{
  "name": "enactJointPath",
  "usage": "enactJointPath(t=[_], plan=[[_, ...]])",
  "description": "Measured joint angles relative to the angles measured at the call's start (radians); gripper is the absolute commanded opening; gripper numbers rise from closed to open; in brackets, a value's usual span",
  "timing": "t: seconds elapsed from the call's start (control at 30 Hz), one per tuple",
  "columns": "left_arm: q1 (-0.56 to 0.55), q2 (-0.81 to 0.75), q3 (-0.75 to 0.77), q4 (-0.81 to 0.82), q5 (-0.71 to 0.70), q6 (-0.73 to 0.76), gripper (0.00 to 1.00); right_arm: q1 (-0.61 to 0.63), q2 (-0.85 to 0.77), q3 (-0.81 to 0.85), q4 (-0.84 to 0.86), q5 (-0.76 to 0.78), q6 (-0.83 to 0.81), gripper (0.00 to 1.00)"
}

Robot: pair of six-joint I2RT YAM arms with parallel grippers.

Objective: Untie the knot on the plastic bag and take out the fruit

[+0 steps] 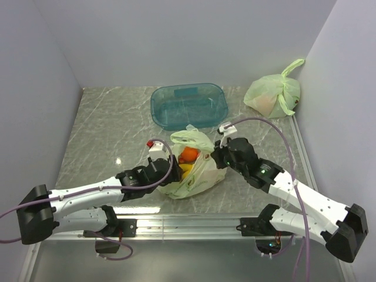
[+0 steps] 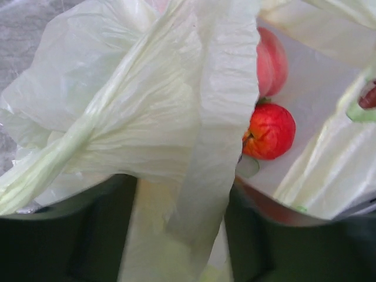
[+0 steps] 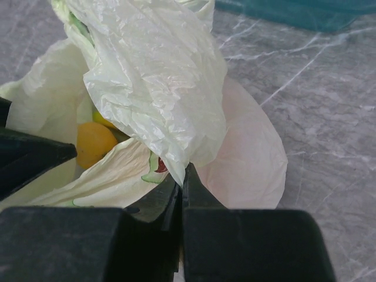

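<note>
The pale green plastic bag (image 1: 197,173) lies mid-table with its mouth gaping. Fruit shows inside: an orange (image 1: 189,154) and yellow pieces (image 1: 185,169). The left wrist view shows a red apple (image 2: 270,132) and a pink peach (image 2: 271,61) in the bag. My left gripper (image 2: 182,200) is at the bag's left side (image 1: 166,171), its jaws apart with a loose strip of film lying between them. My right gripper (image 3: 183,176) is at the bag's right side (image 1: 216,154), shut on a fold of the film at the bag's rim. The knot is out of view.
A teal plastic tub (image 1: 188,106) stands just behind the bag. A second pale green bag (image 1: 273,94), tied and showing pinkish-orange, sits in the back right corner against the wall. Walls close in the marble table (image 1: 106,129) on three sides.
</note>
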Motion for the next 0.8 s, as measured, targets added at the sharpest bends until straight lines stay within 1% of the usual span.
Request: enactJointPath(t=[0.03,0.07,0.1,0.13,0.17,0.27,0.4,0.43,0.5,0.53,0.63,0.73,0.8], plan=[[0.004,0.013,0.002,0.005,-0.003,-0.006,0.50,0.000,-0.014,-0.013,0.011,0.003,0.005,0.00],[0.011,0.026,0.003,0.009,-0.006,-0.014,0.42,0.000,-0.031,-0.030,0.024,0.009,0.010,0.00],[0.021,0.036,0.003,0.010,-0.014,-0.021,0.19,0.000,-0.047,-0.047,0.031,0.017,0.020,0.00],[0.032,0.044,0.003,0.007,-0.021,-0.038,0.08,-0.002,-0.066,-0.069,0.042,0.028,0.034,0.00],[0.046,0.047,0.003,-0.001,-0.027,-0.041,0.00,-0.008,-0.089,-0.097,0.057,0.039,0.048,0.00],[0.106,0.033,0.001,-0.023,-0.052,-0.068,0.01,-0.063,-0.183,-0.205,0.079,0.049,0.129,0.00],[0.208,-0.079,-0.055,-0.024,-0.055,-0.087,0.00,-0.239,-0.328,-0.356,0.058,0.029,0.277,0.00],[0.223,-0.101,-0.066,-0.024,-0.053,-0.087,0.01,-0.261,-0.352,-0.376,0.047,0.027,0.303,0.02],[0.238,-0.139,-0.084,-0.021,-0.035,-0.086,0.01,-0.280,-0.393,-0.404,0.021,0.005,0.350,0.21],[0.238,-0.146,-0.088,-0.014,-0.024,-0.082,0.00,-0.282,-0.402,-0.403,0.012,-0.002,0.356,0.38],[0.240,-0.147,-0.089,0.002,0.014,-0.074,0.00,-0.280,-0.413,-0.376,-0.019,-0.047,0.333,0.59],[0.240,-0.142,-0.087,0.010,0.045,-0.064,0.01,-0.261,-0.389,-0.271,-0.087,-0.080,0.267,0.64],[0.240,-0.132,-0.080,0.006,0.061,-0.053,0.01,-0.218,-0.343,-0.143,-0.132,-0.088,0.215,0.64]])
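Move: The bag's left rim is between the left hand's open fingers, about 1 cm ahead and 1 cm below the hand point. From that hand the orange fruit is some 8 cm ahead, 4 cm right and 7 cm down; the yellow fruit is about 3 cm ahead, 3 cm right and 6 cm down. The right hand already has the bag's right rim at its fingertips; from it the orange is roughly 1 cm ahead, 9 cm left and 13 cm lower. The left fingers shut on the bag's left rim while easing forward and slightly down, then draw it left and a little forward, about 7 cm, before easing back right a couple of centimetres, keeping their pinch. The right hand, still pinching the other rim, sweeps about 9 cm right and 7 cm down, then opens, lets go and rises away quickly. ##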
